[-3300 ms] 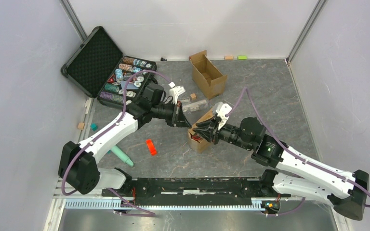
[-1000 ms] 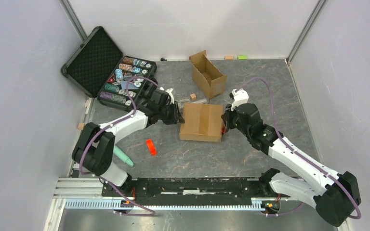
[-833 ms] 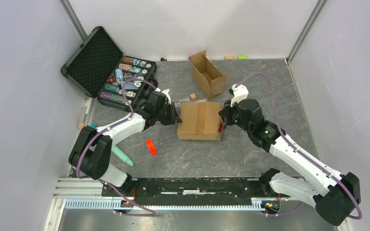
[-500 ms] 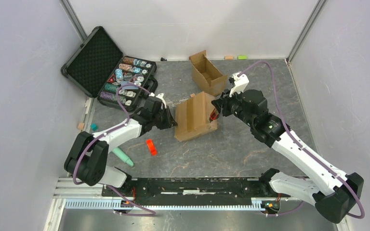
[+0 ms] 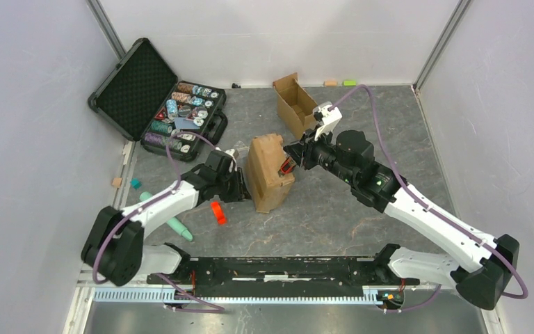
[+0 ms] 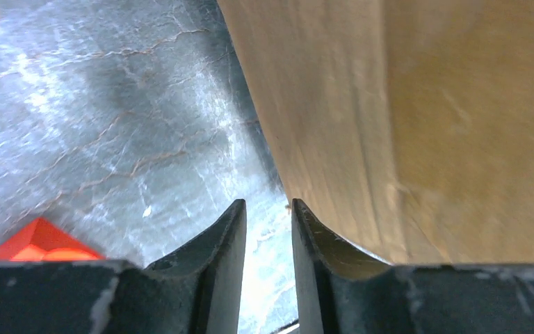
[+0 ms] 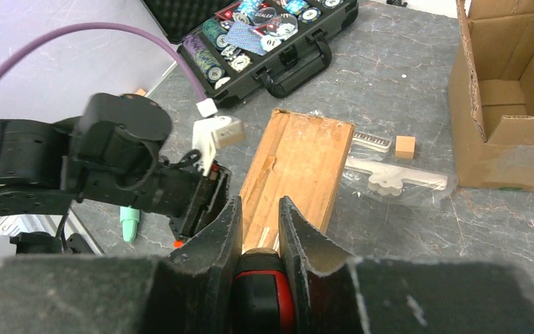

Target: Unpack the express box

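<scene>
The express box point(image 5: 268, 172) is a brown cardboard box standing tipped up on a narrow side in the middle of the table. Its taped top face point(image 7: 295, 174) shows in the right wrist view. My left gripper point(image 5: 245, 186) is low at the box's left face. Its jaws point(image 6: 268, 205) stand slightly apart with only table between them, and the right finger point(image 6: 320, 240) lies against the cardboard point(image 6: 417, 125). My right gripper point(image 5: 293, 161) is at the box's upper right edge, shut point(image 7: 259, 202) on a black-and-red tool point(image 7: 263, 292).
An open case of poker chips point(image 5: 174, 115) lies at the back left. A narrower open cardboard box point(image 5: 299, 108) stands behind. A red block point(image 5: 217, 212) and a mint marker point(image 5: 174, 224) lie near the left arm. A plastic bag of white parts point(image 7: 396, 179) and a wooden cube point(image 7: 405, 146) lie beyond the box.
The express box lay flat between the grippers and now stands tipped up on its side, shifted left and nearer. The right gripper followed it left with the tool. The left arm drew back.
</scene>
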Motion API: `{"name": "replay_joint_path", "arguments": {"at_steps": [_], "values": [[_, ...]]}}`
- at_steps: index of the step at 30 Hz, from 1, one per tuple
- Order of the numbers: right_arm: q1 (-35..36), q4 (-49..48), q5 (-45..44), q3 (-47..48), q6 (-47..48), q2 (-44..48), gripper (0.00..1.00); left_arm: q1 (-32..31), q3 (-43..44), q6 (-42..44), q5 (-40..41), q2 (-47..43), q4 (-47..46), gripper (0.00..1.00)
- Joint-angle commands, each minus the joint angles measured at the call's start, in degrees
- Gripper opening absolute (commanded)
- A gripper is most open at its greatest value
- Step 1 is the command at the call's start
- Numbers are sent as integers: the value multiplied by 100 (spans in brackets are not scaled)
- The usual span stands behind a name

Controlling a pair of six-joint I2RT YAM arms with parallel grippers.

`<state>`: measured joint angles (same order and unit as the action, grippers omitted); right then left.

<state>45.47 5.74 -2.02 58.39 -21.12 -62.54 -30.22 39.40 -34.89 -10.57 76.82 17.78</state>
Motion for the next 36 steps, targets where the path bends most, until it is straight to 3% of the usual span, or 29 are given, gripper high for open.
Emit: {"name": "replay_joint_path", "arguments": {"at_steps": [1, 4, 7, 12, 20, 26, 36], "values": [[116, 210, -188, 130, -2, -78, 0, 123, 388, 254, 230, -886, 752, 39], [193, 200, -211, 178, -12, -126, 0, 195, 726, 259, 174, -1408, 1142, 47], [291, 167, -216, 244, -27, -199, 0, 206, 1200, 124, 58, -1802, 1250, 63], [439, 117, -308, 300, -55, -295, 0, 202, 1904, 101, -60, -1494, 1003, 78], [627, 170, -312, 548, -53, -431, 0, 208, 2432, 689, 304, -219, 627, 84], [769, 195, -221, 774, -31, -574, 0, 174, 2591, 1139, 26, 63, 745, 88], [892, 187, 48, 1188, 208, -800, 0, -14, 2707, 1941, -2132, 710, 992, 83]]}}
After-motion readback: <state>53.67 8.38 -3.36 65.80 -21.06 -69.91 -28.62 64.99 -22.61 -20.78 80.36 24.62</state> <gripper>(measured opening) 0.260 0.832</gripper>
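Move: The express box stands on a narrow side close to the left hand's right, its middle roughly 6 cm ahead, 8 cm to the right and 2 cm higher. A red block lies some 5 cm back and 8 cm left of that hand, and a small wooden cube about 17 cm ahead and 10 cm right, both about 4 cm lower. From the raised right hand, the box's middle is about 2 cm ahead, 7 cm left and 23 cm down. Up about 18 cm beside the box goes the left hand, its fingers spreading wide and tipping some 20 degrees towards forward; then forward about 8 cm and down some 4 cm to straddle the box's far end. There it swings right and a little clockwise, a finger against the cardboard. The right hand keeps hold of the red knife and eases left about 5 cm, slightly back, above the box. ##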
